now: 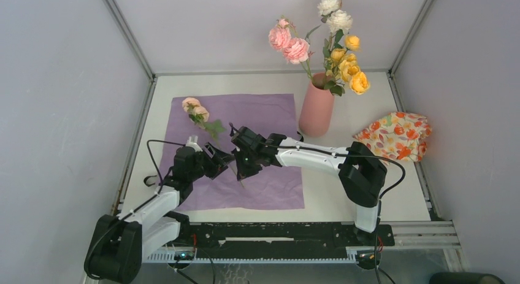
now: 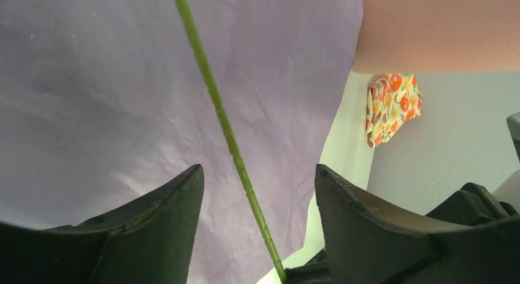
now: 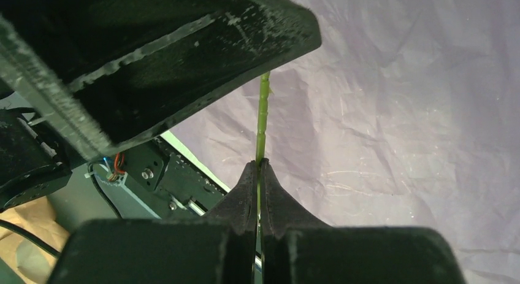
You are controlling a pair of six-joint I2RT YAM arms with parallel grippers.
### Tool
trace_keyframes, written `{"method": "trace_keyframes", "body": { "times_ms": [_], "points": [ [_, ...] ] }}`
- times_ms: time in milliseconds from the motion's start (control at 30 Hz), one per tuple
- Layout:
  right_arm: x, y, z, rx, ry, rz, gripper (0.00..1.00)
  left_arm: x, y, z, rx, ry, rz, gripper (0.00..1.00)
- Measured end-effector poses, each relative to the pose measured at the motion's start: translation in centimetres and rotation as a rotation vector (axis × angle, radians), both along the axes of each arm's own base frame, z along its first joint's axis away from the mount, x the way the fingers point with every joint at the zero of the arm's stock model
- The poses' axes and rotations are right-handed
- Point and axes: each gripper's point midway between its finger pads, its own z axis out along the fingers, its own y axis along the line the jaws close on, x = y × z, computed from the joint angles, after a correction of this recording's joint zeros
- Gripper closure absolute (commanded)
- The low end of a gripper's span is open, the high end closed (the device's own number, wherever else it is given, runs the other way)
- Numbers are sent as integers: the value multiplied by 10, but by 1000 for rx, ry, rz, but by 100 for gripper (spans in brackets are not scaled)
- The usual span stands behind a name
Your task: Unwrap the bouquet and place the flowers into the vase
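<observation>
The bouquet's purple paper (image 1: 263, 112) lies spread flat on the table. Most of the flowers (image 1: 339, 51) stand in the salmon-pink vase (image 1: 316, 109) at the back. One peach rose (image 1: 195, 109) lies on the paper's far left corner, its thin green stem (image 2: 224, 121) running toward the arms. My right gripper (image 3: 258, 164) is shut on the lower stem (image 3: 263, 112). Close beside it, my left gripper (image 2: 259, 168) stands open, with the stem passing between its fingers untouched. From above, the left gripper (image 1: 222, 161) and the right gripper (image 1: 241, 167) meet over the paper's middle.
An orange-flowered cloth bundle (image 1: 398, 135) lies at the right of the table, also visible in the left wrist view as the cloth bundle (image 2: 392, 106). Grey walls enclose the table on three sides. The vase (image 2: 441, 32) stands just past the paper's far right corner.
</observation>
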Motion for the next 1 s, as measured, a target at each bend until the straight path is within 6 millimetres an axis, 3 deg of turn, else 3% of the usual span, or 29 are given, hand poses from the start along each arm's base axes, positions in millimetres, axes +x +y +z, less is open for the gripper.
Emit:
{"method": "trace_keyframes", "body": {
  "times_ms": [200, 433, 500, 733, 1000],
  "points": [
    [-3, 3, 2, 20, 16, 12, 100, 6, -7, -5, -29, 7, -17, 76],
    [-4, 4, 2, 25, 23, 15, 100, 9, -11, -4, -55, 6, -35, 98],
    [-5, 4, 2, 25, 24, 16, 100, 9, -13, -2, -64, -1, -43, 100],
    [-2, 3, 1, 21, 17, 10, 79, 5, -11, 1, -37, -23, -59, 100],
    [24, -8, 27, 73, -24, -59, 75, -1, -5, 9, 21, -82, -83, 100]
  ]
}}
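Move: The stem of the peach flower, tail end still pinched by the right hand, runs between the left hand's open fingers, its near stretch only about 1 cm ahead, 1 cm right and 1 cm below. The peach blossoms are some 15 cm ahead, 10 cm left and 4 cm lower; the vase's middle is 13 cm ahead, 27 cm right, slightly higher. From the right hand, that stretch of stem lies about 5 cm ahead and 3 cm left, level. The stem is pinched by the left fingers, which close fully on it as the hand eases about 1.5 cm right and forward, slightly down, then drifts back and up by a similar amount. The right hand holds its grip nearly still until then, opens about a quarter, comes free of the stem and moves some 4 cm forward and up. ##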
